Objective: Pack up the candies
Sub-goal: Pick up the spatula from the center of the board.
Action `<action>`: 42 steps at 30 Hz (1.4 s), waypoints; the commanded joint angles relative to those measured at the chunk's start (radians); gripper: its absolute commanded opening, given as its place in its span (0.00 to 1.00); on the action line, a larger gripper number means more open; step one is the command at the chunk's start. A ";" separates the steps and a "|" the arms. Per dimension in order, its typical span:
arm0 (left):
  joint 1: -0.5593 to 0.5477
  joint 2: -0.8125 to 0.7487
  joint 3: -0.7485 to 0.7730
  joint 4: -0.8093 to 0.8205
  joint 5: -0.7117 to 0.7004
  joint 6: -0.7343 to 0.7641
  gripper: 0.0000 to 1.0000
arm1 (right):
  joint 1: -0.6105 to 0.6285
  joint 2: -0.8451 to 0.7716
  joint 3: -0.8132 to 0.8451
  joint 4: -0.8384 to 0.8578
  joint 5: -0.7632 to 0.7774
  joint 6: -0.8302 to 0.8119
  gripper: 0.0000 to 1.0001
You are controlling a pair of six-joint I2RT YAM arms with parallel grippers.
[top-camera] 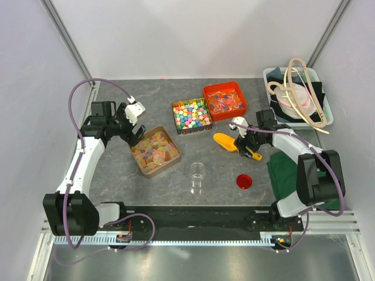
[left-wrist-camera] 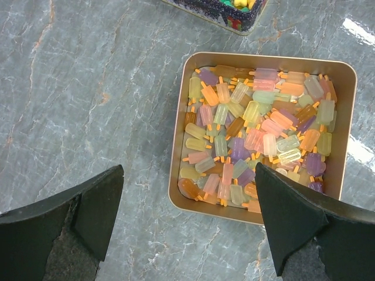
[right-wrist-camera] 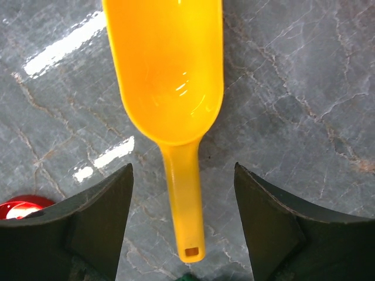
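Observation:
The candies point(top-camera: 155, 150) are small translucent pastel ice-lolly shapes filling a gold square tin point(top-camera: 138, 159). My left gripper point(top-camera: 136, 126) hovers open at the tin's far-left corner. In the left wrist view the candies point(left-wrist-camera: 258, 129) lie inside the tin point(left-wrist-camera: 173, 175), and the left gripper point(left-wrist-camera: 188, 175) spans its near edge with nothing between the fingers. A yellow scoop point(top-camera: 224, 141) lies on the table. My right gripper point(top-camera: 245, 143) stands open over it. In the right wrist view the right gripper point(right-wrist-camera: 183, 170) straddles the handle of the scoop point(right-wrist-camera: 170, 76), with a gap on each side.
A clear cup point(top-camera: 197, 172) and a red lid point(top-camera: 244, 181) sit near the front. A tin of bright star-shaped candies point(top-camera: 191, 115) and an orange box point(top-camera: 225, 100) stand behind. A bin of clutter point(top-camera: 299, 96) is at the back right, and a green cloth point(top-camera: 284, 175) lies under the right arm.

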 commanded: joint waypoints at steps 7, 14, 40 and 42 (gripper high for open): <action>0.005 -0.005 0.000 -0.008 0.061 -0.055 0.99 | -0.005 0.065 -0.007 0.079 -0.028 0.020 0.73; 0.005 0.000 0.041 -0.013 0.118 -0.098 0.99 | -0.004 0.071 -0.008 0.070 -0.023 0.017 0.42; 0.004 0.234 0.452 -0.160 0.641 -0.566 0.99 | 0.605 -0.357 0.298 -0.004 0.707 0.158 0.07; 0.004 0.244 0.459 -0.163 0.699 -0.586 1.00 | 0.656 -0.316 0.308 0.016 0.763 0.138 0.06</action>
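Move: The right hand's open fingers straddle the spatula handle, its middle about 1 cm ahead, level left to right, and 2 cm below; the bowl lies some 6 cm ahead and 10 cm left. The red lid is about 10 cm back and 2 cm left, the red tray 19 cm ahead and 9 cm left, the colourful candy tray 15 cm ahead and 22 cm left. From the left hand the handle lies roughly 41 cm right, 5 cm back and 15 cm down. Right fingers sink, pinch the spatula handle, lift some 25 cm, going left, tilting up; left hand rises, going right. ##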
